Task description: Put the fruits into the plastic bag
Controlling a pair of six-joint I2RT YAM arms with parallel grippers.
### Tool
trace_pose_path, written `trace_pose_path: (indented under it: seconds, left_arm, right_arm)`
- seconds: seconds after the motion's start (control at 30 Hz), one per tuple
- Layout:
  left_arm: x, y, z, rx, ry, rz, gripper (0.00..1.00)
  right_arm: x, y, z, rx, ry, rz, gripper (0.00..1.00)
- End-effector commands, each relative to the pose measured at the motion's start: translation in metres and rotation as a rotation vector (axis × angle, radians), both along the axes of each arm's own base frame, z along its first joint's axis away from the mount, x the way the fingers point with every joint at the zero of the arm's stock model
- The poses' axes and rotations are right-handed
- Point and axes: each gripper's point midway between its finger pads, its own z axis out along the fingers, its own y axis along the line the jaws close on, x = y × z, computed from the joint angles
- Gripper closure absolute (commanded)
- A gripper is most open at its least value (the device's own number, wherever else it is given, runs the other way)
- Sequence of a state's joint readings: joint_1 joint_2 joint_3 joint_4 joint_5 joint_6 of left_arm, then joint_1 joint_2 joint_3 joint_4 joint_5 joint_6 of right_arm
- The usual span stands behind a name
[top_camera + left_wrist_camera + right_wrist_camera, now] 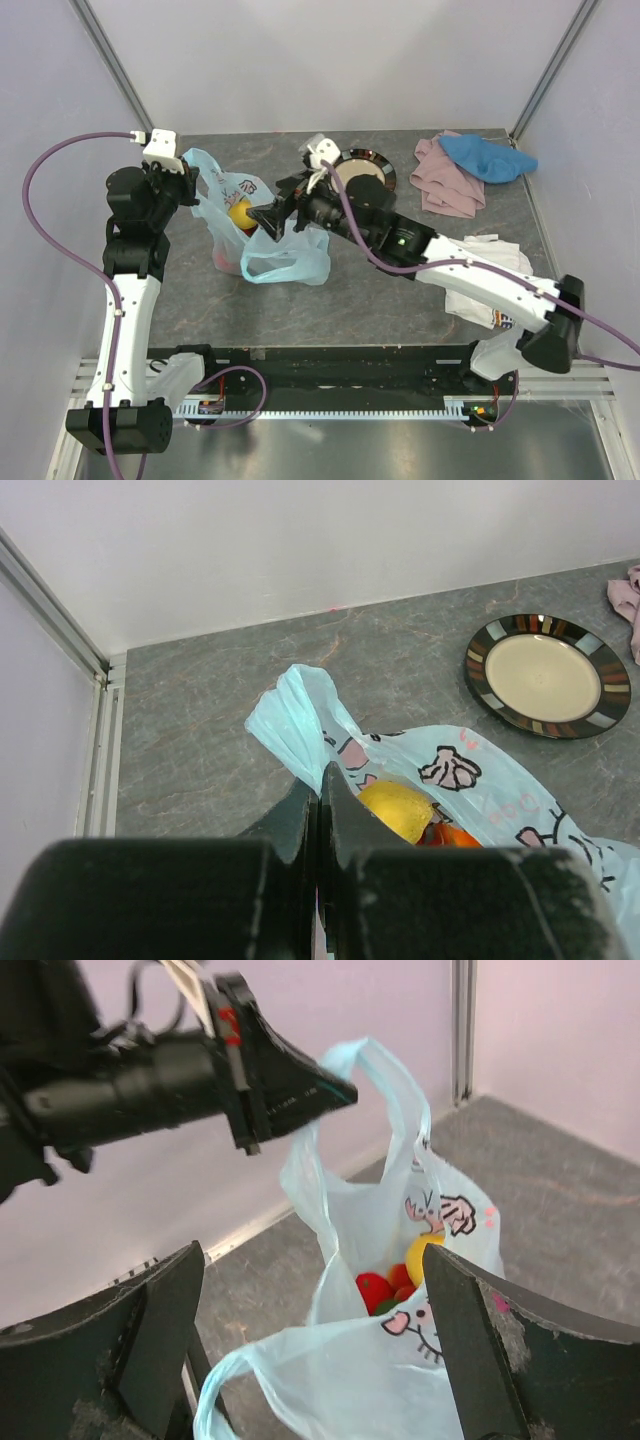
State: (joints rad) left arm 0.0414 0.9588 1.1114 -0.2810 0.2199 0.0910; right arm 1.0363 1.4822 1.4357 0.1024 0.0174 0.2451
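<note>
The light-blue plastic bag [285,255] stands open at the table's middle left. Inside it I see a yellow lemon [240,212], also in the left wrist view [398,810] beside an orange [455,835]. The right wrist view shows the lemon [425,1255] and red fruits [375,1288] in the bag [400,1210]. My left gripper [192,185] is shut on the bag's far handle [300,710] and holds it up. My right gripper [270,220] is open and empty at the bag's mouth, its jaws wide [313,1251] over the near handle.
A dark-rimmed beige plate [365,170] lies empty behind the right arm. A pink cloth [445,185] and a blue cloth [490,158] lie at the back right. A white cloth [490,275] lies under the right arm. Walls close in the left, back and right.
</note>
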Motion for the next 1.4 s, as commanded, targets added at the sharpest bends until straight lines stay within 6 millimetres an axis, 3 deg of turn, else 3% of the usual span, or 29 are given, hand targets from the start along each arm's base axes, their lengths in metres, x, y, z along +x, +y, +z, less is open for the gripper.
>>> trace_pose_path:
  seconds: [0.0,0.13,0.33,0.37,0.4,0.47,0.57,0.73,1.13,1.23,1.27,1.33,1.37]
  left_arm:
    - [-0.002,-0.006,0.016,-0.025,-0.053,-0.02,0.98]
    - [-0.002,-0.006,0.016,-0.029,-0.051,-0.021,0.99]
    - [-0.001,-0.007,0.015,-0.031,-0.049,-0.025,0.99]
    - [-0.002,-0.008,0.015,-0.032,-0.048,-0.028,0.98]
    - [-0.002,-0.007,0.015,-0.034,-0.048,-0.028,0.99]
    - [-0.002,-0.008,0.016,-0.033,-0.052,-0.03,0.98]
    - [-0.002,-0.007,0.015,-0.031,-0.05,-0.025,0.98]
    - [-0.002,-0.007,0.015,-0.032,-0.049,-0.025,0.98]
    - [-0.003,-0.007,0.016,-0.029,-0.054,-0.024,0.98]
    - [-0.003,-0.007,0.016,-0.03,-0.053,-0.024,0.98]
    - [-0.003,-0.007,0.017,-0.029,-0.055,-0.024,0.98]
    - [-0.002,-0.006,0.016,-0.029,-0.052,-0.021,0.98]
    - [-0.002,-0.006,0.016,-0.029,-0.052,-0.023,0.99]
  right_arm:
    - [-0.015,-0.025,0.008,-0.032,-0.098,0.018,0.02]
    - [-0.036,-0.036,-0.011,-0.125,-0.115,0.059,0.04]
    - [-0.071,-0.032,-0.046,-0.37,-0.225,0.039,0.05]
    - [-0.088,-0.025,-0.049,-0.393,-0.251,0.057,0.04]
    - [-0.083,-0.028,-0.053,-0.448,-0.294,-0.006,0.04]
    - [-0.099,-0.022,-0.057,-0.493,-0.342,-0.009,0.03]
    - [-0.104,-0.019,-0.064,-0.576,-0.414,-0.084,0.03]
    - [-0.092,-0.024,-0.072,-0.677,-0.499,-0.265,0.02]
    - [-0.067,-0.01,-0.111,-0.811,-0.526,-0.32,0.04]
    - [-0.054,-0.008,-0.112,-0.792,-0.503,-0.32,0.15]
    - [-0.049,-0.008,-0.109,-0.775,-0.494,-0.326,0.25]
    - [-0.045,-0.006,-0.106,-0.749,-0.479,-0.32,0.37]
    - [-0.041,-0.007,-0.101,-0.735,-0.469,-0.331,0.6]
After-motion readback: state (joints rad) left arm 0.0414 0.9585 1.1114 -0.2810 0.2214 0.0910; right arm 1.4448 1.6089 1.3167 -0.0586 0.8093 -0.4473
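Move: The plastic bag's free right handle lies beneath the right hand, about 4 cm back, 2 cm to its right and some 14 cm down. The lemon, in the bag's mouth, is roughly 8 cm ahead of that hand, 5 cm left and 25 cm below; the empty plate is some 25 cm ahead, 22 cm right and 38 cm below. From the left hand, the free handle is about 13 cm back, 19 cm right and 9 cm lower. The bag's free right handle is what the right hand comes down to: the open gripper swings back about 12 cm while starting to sink, then comes forward some 7 cm, ending about 13 cm lower. Its wrist turns roughly 60 degrees, from pointing mostly left to forward-left and slightly down, and at the end the fingers start closing around the handle, still well open. The left hand stays put, keeping its pinch on the other handle. ##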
